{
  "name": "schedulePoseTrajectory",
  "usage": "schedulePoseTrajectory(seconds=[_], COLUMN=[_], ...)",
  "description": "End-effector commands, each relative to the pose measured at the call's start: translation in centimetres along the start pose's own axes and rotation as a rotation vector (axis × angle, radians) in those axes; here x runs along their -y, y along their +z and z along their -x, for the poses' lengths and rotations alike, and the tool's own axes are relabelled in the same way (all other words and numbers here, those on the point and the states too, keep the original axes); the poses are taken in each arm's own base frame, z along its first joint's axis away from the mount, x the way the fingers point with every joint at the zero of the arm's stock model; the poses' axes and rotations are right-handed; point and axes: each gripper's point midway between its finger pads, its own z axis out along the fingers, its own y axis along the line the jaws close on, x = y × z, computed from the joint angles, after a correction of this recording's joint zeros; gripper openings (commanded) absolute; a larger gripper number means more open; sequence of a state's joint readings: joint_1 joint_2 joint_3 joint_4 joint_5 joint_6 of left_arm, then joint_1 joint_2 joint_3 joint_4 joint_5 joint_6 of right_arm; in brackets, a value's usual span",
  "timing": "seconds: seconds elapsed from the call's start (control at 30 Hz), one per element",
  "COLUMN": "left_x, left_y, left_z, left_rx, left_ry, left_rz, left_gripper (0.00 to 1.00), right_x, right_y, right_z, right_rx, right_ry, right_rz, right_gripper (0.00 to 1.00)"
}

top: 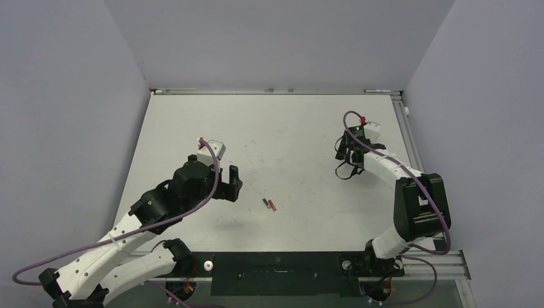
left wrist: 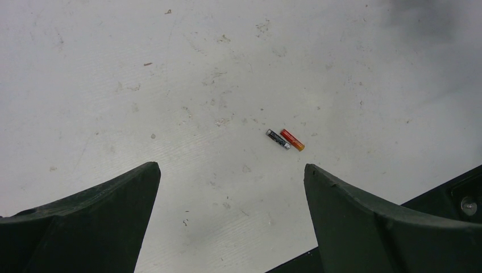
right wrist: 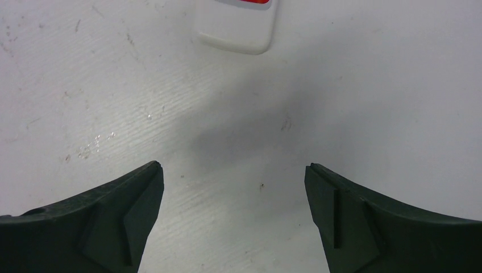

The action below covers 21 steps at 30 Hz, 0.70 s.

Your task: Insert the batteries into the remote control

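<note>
Two batteries lie side by side on the white table, a dark one [left wrist: 278, 139] and a reddish one [left wrist: 292, 140]. From above they show near the table's middle [top: 269, 205]. My left gripper [left wrist: 232, 168] hangs open above the table, short of the batteries and to their left [top: 236, 184], with nothing between its fingers. The remote control [right wrist: 239, 25] is white with a red strip at the frame's top edge; only its near end shows. My right gripper [right wrist: 233, 166] stands open just short of it, holding nothing. In the top view the right gripper [top: 345, 165] hides the remote.
A black rail [top: 276, 269] runs along the table's near edge and shows at the lower right of the left wrist view [left wrist: 449, 199]. Grey walls close the table on three sides. An aluminium frame [top: 405, 128] lines the right edge.
</note>
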<state>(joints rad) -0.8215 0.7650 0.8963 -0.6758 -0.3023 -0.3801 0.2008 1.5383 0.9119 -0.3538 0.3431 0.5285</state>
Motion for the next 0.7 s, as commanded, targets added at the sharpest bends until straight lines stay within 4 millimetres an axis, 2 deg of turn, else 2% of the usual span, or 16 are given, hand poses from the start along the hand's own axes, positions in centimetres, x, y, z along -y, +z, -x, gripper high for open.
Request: schedulePoseTrajectory(seconds=[0.0,0.33,0.67], left_x=[0.1,0.1,-0.3], left_y=[-0.2,0.0,0.7], left_z=[0.9,0.7,0.7], left_rx=[0.031,0.019,0.005], left_ry=[0.004,0.014,0.011], left_rz=[-0.015,-0.016,-0.003], left_gripper=[0.96,0.96,0.96], right_x=[-0.2,-0.5,1.0], right_y=[1.3,4.7,7.3], right_z=[4.0,5.2,6.9], right_rx=[0.078,0.042,0.031], right_ry=[0.085,0.165,0.202], right_rz=[-0.010,0.003,-0.038], right_gripper=[0.95,0.94,0.93])
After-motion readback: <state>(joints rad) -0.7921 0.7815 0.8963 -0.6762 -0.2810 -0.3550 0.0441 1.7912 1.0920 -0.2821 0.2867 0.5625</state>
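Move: The remote control lies face up on the table, its middle about 17 cm ahead of the right hand, some 8 cm to its right and 5 cm below; its near end points back towards this hand, and nothing else stands near it. From the left hand the remote is far off, roughly 33 cm ahead and 55 cm to the right, about 22 cm below. Towards the remote's near end the right hand skims out low over the table, forward about 6 cm and right about 4 cm while sinking 2 to 3 cm. It turns some 10 degrees clockwise, lining up more with the remote's long side; the fingers stay wide open, and no touch shows. ##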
